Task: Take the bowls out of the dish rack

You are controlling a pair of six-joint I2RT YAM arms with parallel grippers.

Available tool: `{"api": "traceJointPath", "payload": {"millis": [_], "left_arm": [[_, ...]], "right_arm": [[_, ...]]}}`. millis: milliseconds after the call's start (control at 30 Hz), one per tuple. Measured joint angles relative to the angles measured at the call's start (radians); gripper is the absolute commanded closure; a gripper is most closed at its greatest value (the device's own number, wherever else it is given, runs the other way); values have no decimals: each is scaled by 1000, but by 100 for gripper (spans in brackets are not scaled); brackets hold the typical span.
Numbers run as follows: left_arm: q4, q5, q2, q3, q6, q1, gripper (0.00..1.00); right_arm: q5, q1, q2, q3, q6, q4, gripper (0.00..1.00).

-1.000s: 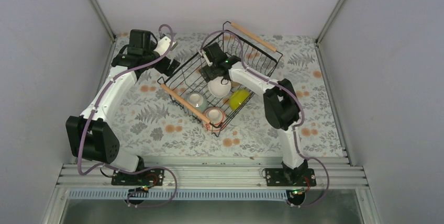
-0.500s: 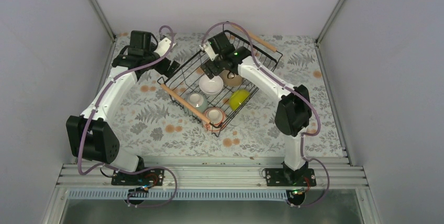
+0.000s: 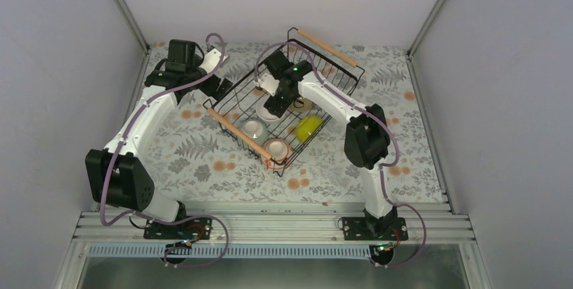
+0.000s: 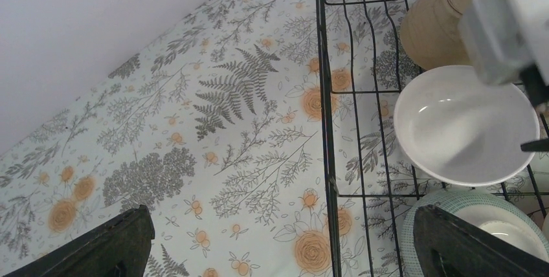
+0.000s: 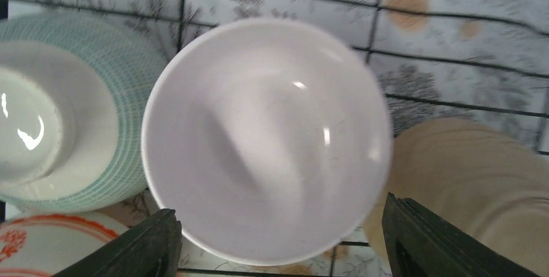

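The black wire dish rack (image 3: 240, 134) sits mid-table with several bowls inside. My right gripper (image 3: 277, 103) hangs inside it over the white bowl (image 5: 265, 141), which lies upright. My right gripper (image 5: 275, 244) is open, one finger on each side of the bowl's rim, and I see no contact. Around it are the upside-down mint bowl (image 5: 65, 128), the tan bowl (image 5: 466, 180) and the red-patterned bowl (image 5: 58, 244). The yellow-green bowl (image 3: 309, 127) leans at the rack's right side. My left gripper (image 4: 285, 251) is open, empty, and hovers near the rack's left wall (image 4: 322, 96).
Floral tablecloth (image 4: 194, 128) covers the table around the rack. The rack's wooden handles lie at the near left (image 3: 230, 127) and far right (image 3: 328, 46). Grey walls enclose the table on three sides. The right wrist (image 4: 511, 24) shows at the left wrist view's upper right.
My right gripper has moved over the white bowl, and its jaws have narrowed somewhat. The left arm has not moved.
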Motion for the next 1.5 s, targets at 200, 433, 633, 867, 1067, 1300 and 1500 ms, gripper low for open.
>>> {"api": "traceJointPath", "payload": {"millis": [200, 433, 633, 867, 1067, 1300, 1500], "left_arm": [[-5, 0, 0, 0, 7, 0, 0], [-7, 1, 0, 0, 19, 0, 0], [-9, 2, 0, 0, 21, 0, 0], [-11, 6, 0, 0, 21, 0, 0], [-13, 8, 0, 0, 21, 0, 0], [-13, 8, 0, 0, 21, 0, 0], [-13, 8, 0, 1, 21, 0, 0]], "right_arm": [[-66, 0, 45, 2, -65, -76, 22], [-96, 0, 46, 2, -132, -130, 26], [-101, 0, 46, 2, -179, -156, 39], [-93, 2, 82, 4, -210, -142, 42], [-90, 15, 99, 14, -240, -137, 67], [-80, 22, 132, 45, -249, -137, 74], [-66, 22, 140, 45, -265, -134, 96]]}}
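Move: The white bowl's middle is about 3 cm left of the right hand, 1 cm ahead and some 8 cm below. At roughly that height, the teal bowl stands 8 cm left and 8 cm back, the beige bowl 8 cm right and 2 cm ahead, the red-rimmed bowl 14 cm straight back. From the left hand the white bowl is about 13 cm right, 5 cm back and 18 cm below. The right hand sinks about 6 cm, backs 3 cm, turns counter-clockwise and pinches the white bowl's near rim. ##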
